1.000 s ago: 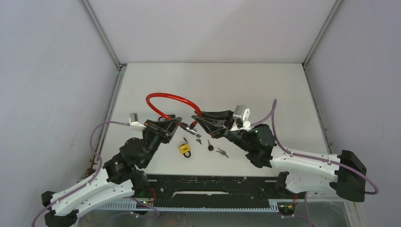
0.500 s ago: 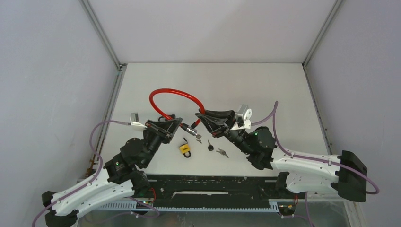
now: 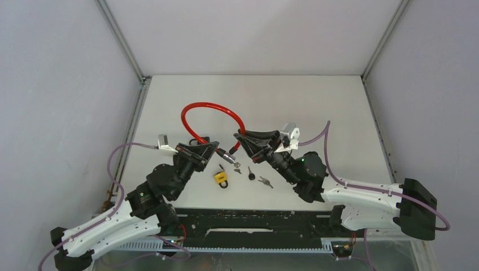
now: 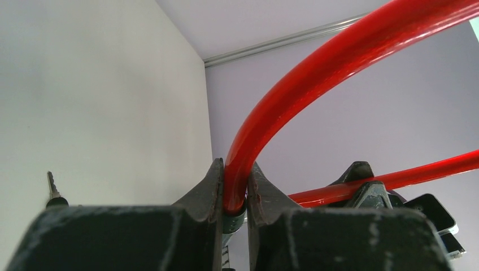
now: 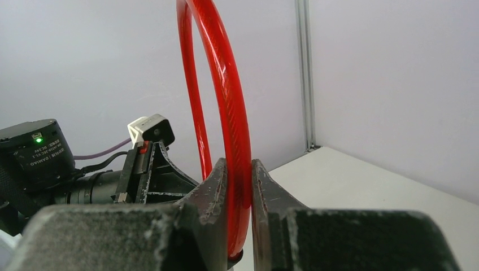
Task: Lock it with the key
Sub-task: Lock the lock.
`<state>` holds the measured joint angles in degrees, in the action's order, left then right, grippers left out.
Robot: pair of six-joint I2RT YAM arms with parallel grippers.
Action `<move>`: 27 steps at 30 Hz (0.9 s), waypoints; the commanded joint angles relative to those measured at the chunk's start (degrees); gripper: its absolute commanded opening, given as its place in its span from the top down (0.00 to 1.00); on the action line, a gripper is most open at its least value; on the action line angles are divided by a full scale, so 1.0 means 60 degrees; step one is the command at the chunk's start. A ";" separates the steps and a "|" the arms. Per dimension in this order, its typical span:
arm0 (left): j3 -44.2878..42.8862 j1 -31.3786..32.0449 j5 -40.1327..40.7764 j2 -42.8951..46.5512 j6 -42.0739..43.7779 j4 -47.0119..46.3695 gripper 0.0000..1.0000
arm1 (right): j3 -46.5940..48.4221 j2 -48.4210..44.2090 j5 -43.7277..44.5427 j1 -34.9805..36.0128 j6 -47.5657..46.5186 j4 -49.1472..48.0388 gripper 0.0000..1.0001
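Observation:
A red cable lock (image 3: pixel 210 107) arches above the table between both arms. My left gripper (image 3: pixel 218 148) is shut on one end of the cable (image 4: pixel 294 90), just above its dark end collar (image 4: pixel 234 217). My right gripper (image 3: pixel 238 138) is shut on the other end (image 5: pixel 227 90). The two ends hang close together, with a small metal piece (image 3: pixel 229 153) between them; whether they are joined I cannot tell. A black-headed key (image 3: pixel 250 171) and a silver key bunch (image 3: pixel 265 181) lie on the table below. One key (image 4: pixel 52 189) shows in the left wrist view.
A yellow padlock (image 3: pixel 221 178) lies on the table just below the grippers, with another small key (image 3: pixel 236 167) beside it. Grey walls enclose the white table (image 3: pixel 316 107) on three sides. The black rail (image 3: pixel 248 220) runs along the near edge.
The cable loop has swung slightly to the right. My right gripper has turned a little. Both grips stay the same.

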<state>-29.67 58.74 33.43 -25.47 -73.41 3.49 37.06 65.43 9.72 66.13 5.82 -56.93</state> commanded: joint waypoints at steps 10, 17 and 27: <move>-0.0108 0.0039 -0.0294 0.0130 -0.0374 -0.2144 1.00 | -0.0787 0.0397 -0.0008 0.0274 0.1334 0.0796 1.00; -0.0080 0.0039 -0.0312 0.0201 -0.0341 -0.2196 1.00 | -0.1197 0.0572 0.0791 0.0559 0.1748 0.0347 1.00; 0.0023 0.0039 -0.0221 0.0346 -0.0348 -0.2206 1.00 | -0.2119 0.0761 0.1793 0.0869 0.2571 -0.0783 1.00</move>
<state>-27.99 58.74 33.78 -24.62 -71.44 4.47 27.09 67.48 21.12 69.21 17.78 -66.22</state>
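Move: The silver lock cylinder on the red cable sits about 5 cm right of the left hand, 3 cm back and 3 cm below. From the right hand it is some 4 cm left, 3 cm back and 9 cm down. On the table about 36 cm below the right hand, the yellow padlock is 7 cm left and 1 cm back, the single key 5 cm right and 1 cm ahead, the key ring 10 cm right and 2 cm back. Lower the right gripper about 6 cm, slowly and then faster, keeping its grip on the red cable just above the black end and tipping its raised fingers down some 15 degrees, so the end comes down at the lock cylinder. Keep the left gripper shut on its end of the cable beside the cylinder, letting it sink only 1.5 cm. ##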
